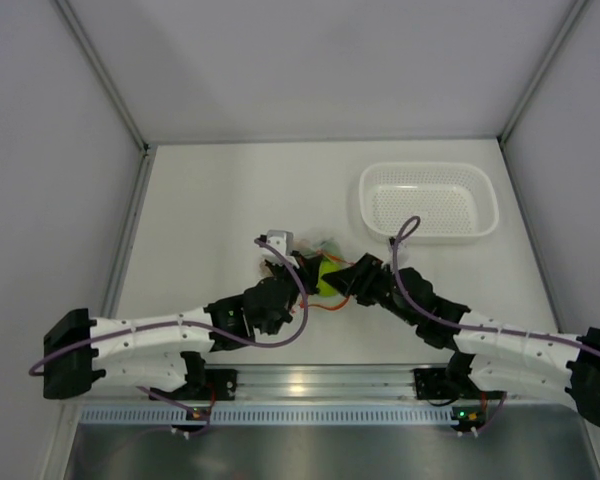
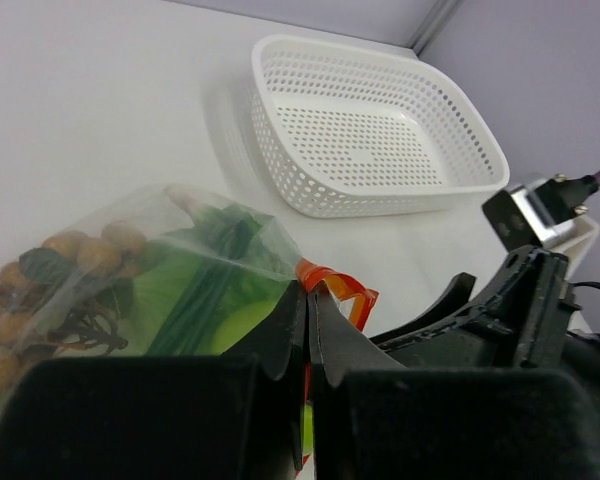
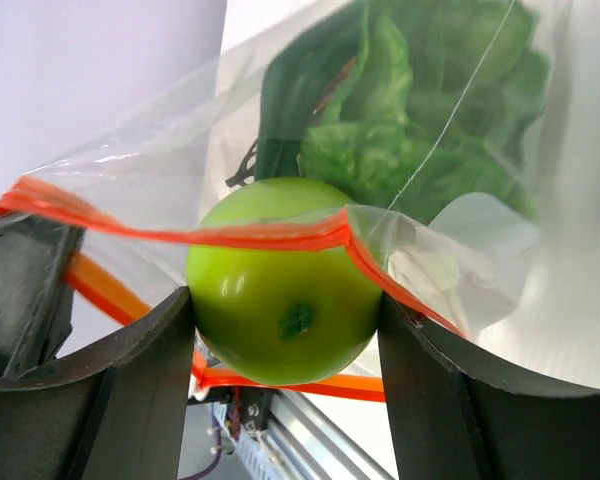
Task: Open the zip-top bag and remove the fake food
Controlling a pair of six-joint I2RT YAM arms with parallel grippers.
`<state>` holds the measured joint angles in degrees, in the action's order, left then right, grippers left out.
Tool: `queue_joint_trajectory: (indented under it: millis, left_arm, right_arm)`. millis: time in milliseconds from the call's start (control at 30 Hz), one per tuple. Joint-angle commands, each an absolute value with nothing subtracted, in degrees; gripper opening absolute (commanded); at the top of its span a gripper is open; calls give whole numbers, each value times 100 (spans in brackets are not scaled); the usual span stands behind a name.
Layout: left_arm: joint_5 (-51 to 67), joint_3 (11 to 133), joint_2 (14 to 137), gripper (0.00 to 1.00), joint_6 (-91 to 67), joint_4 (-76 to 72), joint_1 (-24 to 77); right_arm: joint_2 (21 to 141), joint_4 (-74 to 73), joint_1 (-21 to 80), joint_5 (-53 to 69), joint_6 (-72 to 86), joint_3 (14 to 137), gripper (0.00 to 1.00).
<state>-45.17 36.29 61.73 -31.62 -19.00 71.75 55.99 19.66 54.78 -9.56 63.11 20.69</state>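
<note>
The zip-top bag (image 2: 130, 262) is clear and crinkly, with an orange-red zip strip (image 2: 332, 281). My left gripper (image 2: 308, 290) is shut on that strip at the bag's corner. The mouth is parted: one strip edge (image 3: 180, 235) runs over the lime-green fruit (image 3: 280, 285), the other passes under it. My right gripper (image 3: 285, 310) is shut on the fruit, a finger pressed against each side. Lettuce (image 3: 420, 100) and a brown ball cluster (image 2: 75, 250) lie inside the bag. From above, both grippers meet at the fruit (image 1: 327, 277) in mid-table.
A white perforated basket (image 1: 430, 169) stands at the back right, also showing in the left wrist view as the basket (image 2: 370, 130) beyond the bag. The right arm (image 2: 520, 320) sits close on the right of the left gripper. Grey walls (image 1: 50, 150) enclose the table.
</note>
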Motion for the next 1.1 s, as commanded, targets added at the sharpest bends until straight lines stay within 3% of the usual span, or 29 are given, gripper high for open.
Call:
queue_joint_trajectory:
  millis: [0, 300, 667, 867, 1067]
  left_arm:
    - [-4842, 4069, 6266, 0, -3050, -1803, 7198]
    - [-5484, 4816, 6653, 0, -3744, -581, 7093]
    - [-5265, 4922, 6539, 0, -4306, 156, 6627]
    - [-5186, 4650, 6100, 0, -4403, 316, 6337]
    - [-5098, 4527, 5687, 0, -4368, 518, 6284]
  right_arm:
    - [5151, 1328, 5590, -1415, 5854, 2355, 29]
    - [4159, 414, 5581, -1196, 5616, 2487, 29]
    - [3507, -1019, 5397, -1292, 4712, 3427, 28]
    - [3945, -1476, 4546, -862, 4079, 3999, 29]
    - [4745, -1327, 2999, -317, 3507, 4148, 29]
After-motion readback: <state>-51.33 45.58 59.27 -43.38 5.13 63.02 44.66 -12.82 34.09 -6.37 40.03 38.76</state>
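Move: The right fingers already grip the apple in the bag's open mouth. The basket's middle is about 22 cm ahead of this hand, 28 cm to its right and some 10 cm lower. The lettuce, still in the bag, is roughly 7 cm ahead, 4 cm left and 8 cm below; the potatoes are some 3 cm ahead, 15 cm left and 11 cm lower. From the left gripper, shut on the orange rim, the apple is level fore and aft, about 5 cm right and 7 cm below. Keeping the apple between its fingers, the right hand draws it out of the bag mouth, right and slightly back while climbing about 9 cm, then swings forward and farther right towards the basket, dipping slightly, fingers tipping up and the wrist turning some 25 degrees. The left hand keeps its pinch on the orange rim and eases forward, then left, about 6 cm away from the apple, turning counter-clockwise. ##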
